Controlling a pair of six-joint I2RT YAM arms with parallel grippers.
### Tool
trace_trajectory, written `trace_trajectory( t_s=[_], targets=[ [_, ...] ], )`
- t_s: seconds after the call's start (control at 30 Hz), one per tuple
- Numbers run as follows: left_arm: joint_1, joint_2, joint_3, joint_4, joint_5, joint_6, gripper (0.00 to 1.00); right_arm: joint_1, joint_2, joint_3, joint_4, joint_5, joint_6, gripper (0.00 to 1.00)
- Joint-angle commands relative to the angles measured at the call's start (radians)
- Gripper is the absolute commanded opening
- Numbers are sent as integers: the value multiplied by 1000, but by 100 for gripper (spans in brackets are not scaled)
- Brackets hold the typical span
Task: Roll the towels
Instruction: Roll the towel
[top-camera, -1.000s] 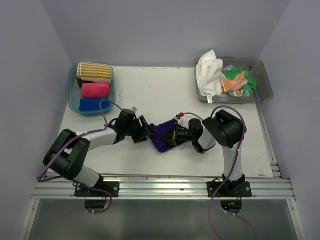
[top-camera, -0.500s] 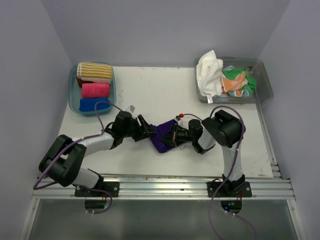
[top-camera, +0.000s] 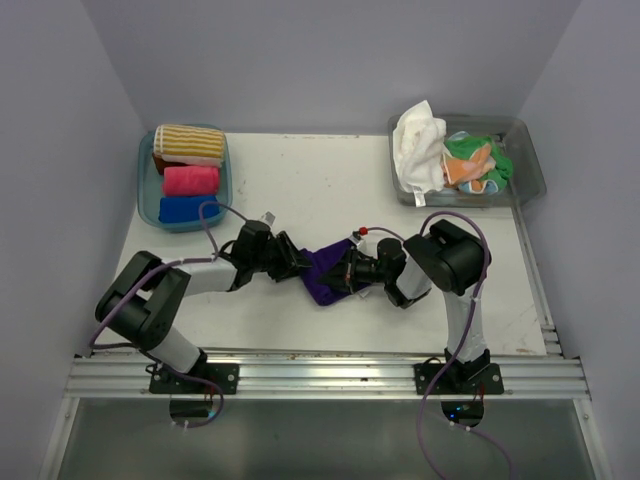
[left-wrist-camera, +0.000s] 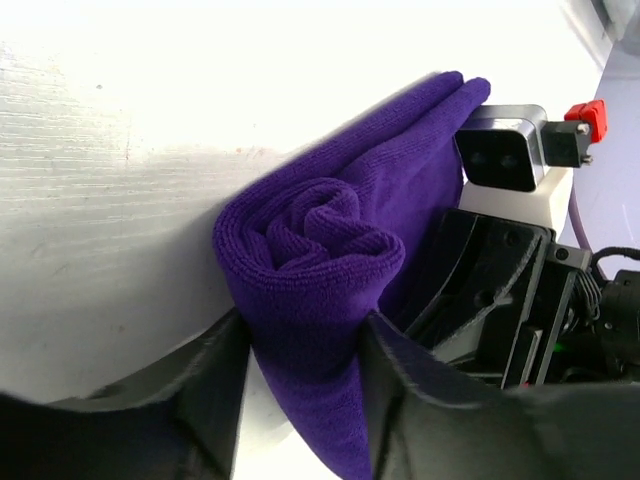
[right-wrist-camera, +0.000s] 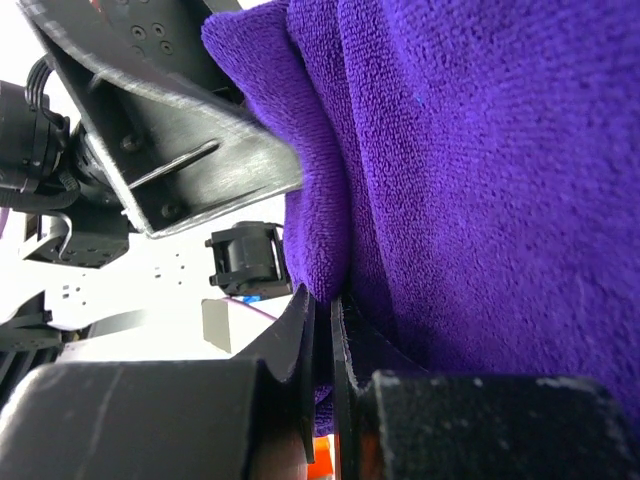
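A purple towel lies mid-table, partly rolled; its spiral end faces the left wrist camera. My left gripper straddles that end, both fingers pressed against the roll's sides. From the other side, my right gripper is shut on a thin fold of the same towel. Rolled striped, pink and blue towels sit in the blue tub. Loose white, green and orange towels fill the clear tub.
The two tubs stand at the back left and back right corners of the white table. An aluminium rail runs along the near edge by the arm bases. Grey walls close in on three sides.
My left gripper's jaws have closed in around the rolled end of the purple towel, and the left arm's elbow has shifted slightly. The right gripper keeps its grip in place.
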Motion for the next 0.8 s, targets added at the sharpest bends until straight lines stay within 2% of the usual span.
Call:
trace_trajectory(
  t_s=[0.0,0.13,0.17,0.2,0.23,0.27,0.33,0.37,0.43,0.47,0.57,0.63,0.7,0.77],
  targets=[
    [5,40,45,59,-21,-29,46,6,15,-13,78,-18,-7,0],
    [4,74,68,14,17,-66,33,4,-24,-11,-32,-10,-77,0],
    [4,77,75,7,35,-72,31,4,-56,-11,-104,-7,-97,2],
    [1,79,75,0,40,-87,27,4,-76,-8,-150,-1,-152,7],
    [1,77,75,-15,42,-93,26,4,-97,-8,-204,17,-186,16],
    [-1,77,75,-20,46,-98,25,6,-129,-5,-348,29,-229,21],
    [-1,66,77,-59,37,-107,21,6,-236,21,-531,68,-379,28],
    [-2,63,78,-70,34,-109,20,6,-278,33,-737,127,-434,32],
    [-1,47,77,-107,19,-110,18,12,-406,85,-936,198,-586,38],
    [-2,42,78,-122,11,-113,17,18,-444,105,-1106,288,-629,40],
    [-4,30,80,-161,-7,-120,17,52,-583,185,-1363,467,-757,43],
    [-2,34,83,-185,-9,-124,17,88,-632,249,-1465,587,-826,44],
    [-2,46,89,-208,-9,-124,16,176,-686,317,-1586,774,-880,44],
    [-4,57,94,-220,-9,-126,15,269,-706,372,-1649,864,-912,44]
  ],
)
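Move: The far end of the purple towel's rolled edge lies between the left hand's open fingers, about 1 cm to the right and 1 cm below. From the right hand, shut on that edge nearer the robot, this end is some 6 cm ahead and 4 cm left. The unrolled part's middle is 11 cm right and 1 cm back of the left hand; the white tag is about 14 cm right and 7 cm back of it. The left fingers close about halfway from their gap and pinch the far end of the purple roll, easing about 1 cm right and then holding there while tilting some 10 degrees. The right hand sinks a touch, opens and lets go of the rolled edge, then rises about 6 cm with a little drift right, swinging its fingers from pointing left to slanting down. ##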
